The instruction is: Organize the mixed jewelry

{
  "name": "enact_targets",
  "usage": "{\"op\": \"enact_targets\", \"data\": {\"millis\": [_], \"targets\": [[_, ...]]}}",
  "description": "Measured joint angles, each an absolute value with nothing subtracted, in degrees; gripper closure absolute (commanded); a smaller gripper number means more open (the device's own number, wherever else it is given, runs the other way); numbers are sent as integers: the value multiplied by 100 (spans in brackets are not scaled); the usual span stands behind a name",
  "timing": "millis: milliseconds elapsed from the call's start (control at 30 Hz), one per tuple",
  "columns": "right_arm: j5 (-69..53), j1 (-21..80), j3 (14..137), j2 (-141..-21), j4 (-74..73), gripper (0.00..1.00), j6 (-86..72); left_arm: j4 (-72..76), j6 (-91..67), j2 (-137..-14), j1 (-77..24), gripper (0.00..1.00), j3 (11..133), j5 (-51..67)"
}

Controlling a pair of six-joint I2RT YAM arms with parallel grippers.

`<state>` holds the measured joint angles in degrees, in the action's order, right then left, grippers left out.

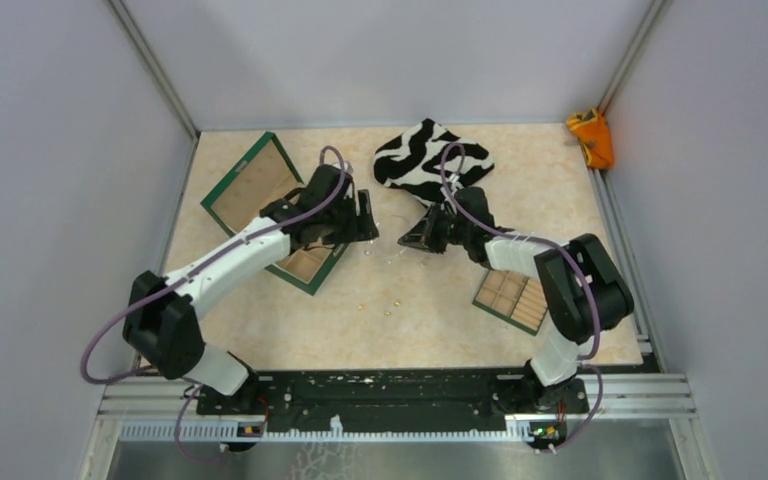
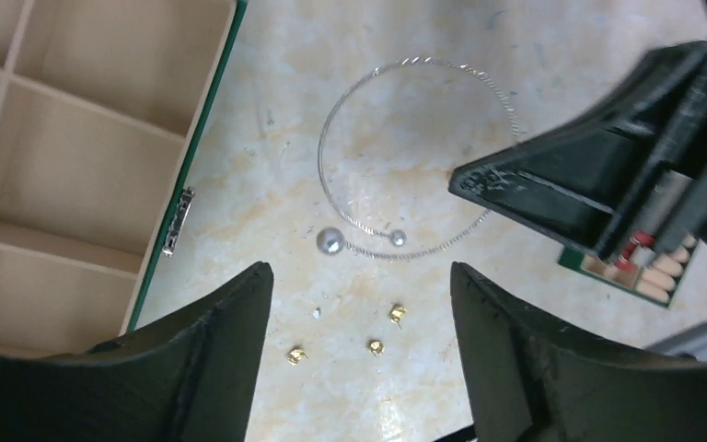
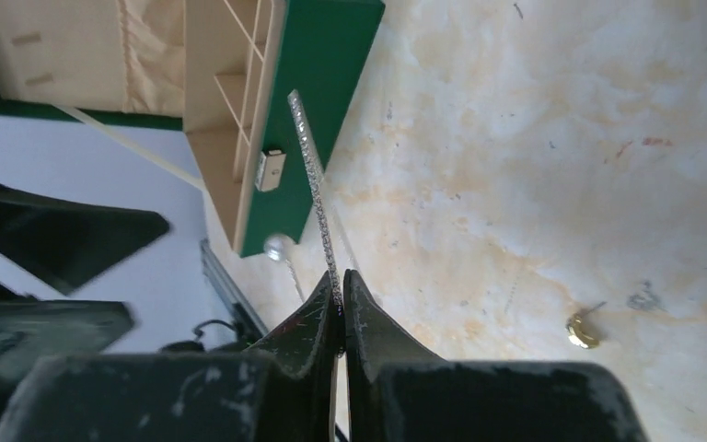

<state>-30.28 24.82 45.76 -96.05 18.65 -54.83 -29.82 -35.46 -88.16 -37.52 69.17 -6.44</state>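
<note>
The silvery wire hoop (image 2: 320, 157), with a small bead at each end, is held up above the beige table beside the green box (image 2: 204, 138). My right gripper (image 3: 341, 295) is shut on the hoop's wire (image 3: 313, 175); in the left wrist view its black tip (image 2: 468, 184) meets the hoop's right side. Three tiny gold specks (image 2: 375, 346) lie just below the hoop, between the fingers of my left gripper (image 2: 361, 269), which is open, empty and above the table. Another gold speck (image 3: 582, 331) lies to the right of my right gripper. In the top view both grippers (image 1: 365, 222) (image 1: 407, 240) meet at mid-table.
The dark green box (image 1: 260, 190) with tan compartments stands open at the left, under my left arm. A separate compartment tray (image 1: 510, 298) lies at the right. The zebra-striped cloth (image 1: 430, 160) lies at the back. An orange object (image 1: 590, 137) sits in the far right corner.
</note>
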Motion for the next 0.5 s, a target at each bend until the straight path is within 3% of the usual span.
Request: {"op": "enact_targets", "data": {"millis": [67, 233, 500], "targets": [[-3122, 2414, 4737, -9502, 1483, 100, -5039, -2899, -3232, -8519, -3647, 10, 6910, -307], [-3367, 2375, 5349, -9139, 622, 100, -3872, -2523, -2316, -7708, -3223, 7, 6676, 548], [-4211, 2375, 5533, -8584, 224, 100, -2810, -2392, -1382, -7113, -2941, 9, 6305, 1660]]}}
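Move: The wire necklace with pearl ends is already in the right fingers, its loop centred about 4 cm left and 1 cm ahead of that hand; from the empty left hand it is roughly 5 cm right and 4 cm lower. The large green box lies some 18 cm left and 1 cm ahead of the right hand, 8 cm down. Three gold studs sit about 13 cm back and 4 cm left of that hand, the zebra cloth roughly 16 cm ahead and 7 cm right. The necklace is carried upwards by the right hand, which keeps the loop's right side pinched, rises about 8 cm and eases 2 cm back late on, its fingers tipping up and swinging counter-clockwise. The left hand, already off the wire, climbs as far, drawing slightly back and left; its fingers spread wider and turn clockwise, tipping up, some 30 degrees. ##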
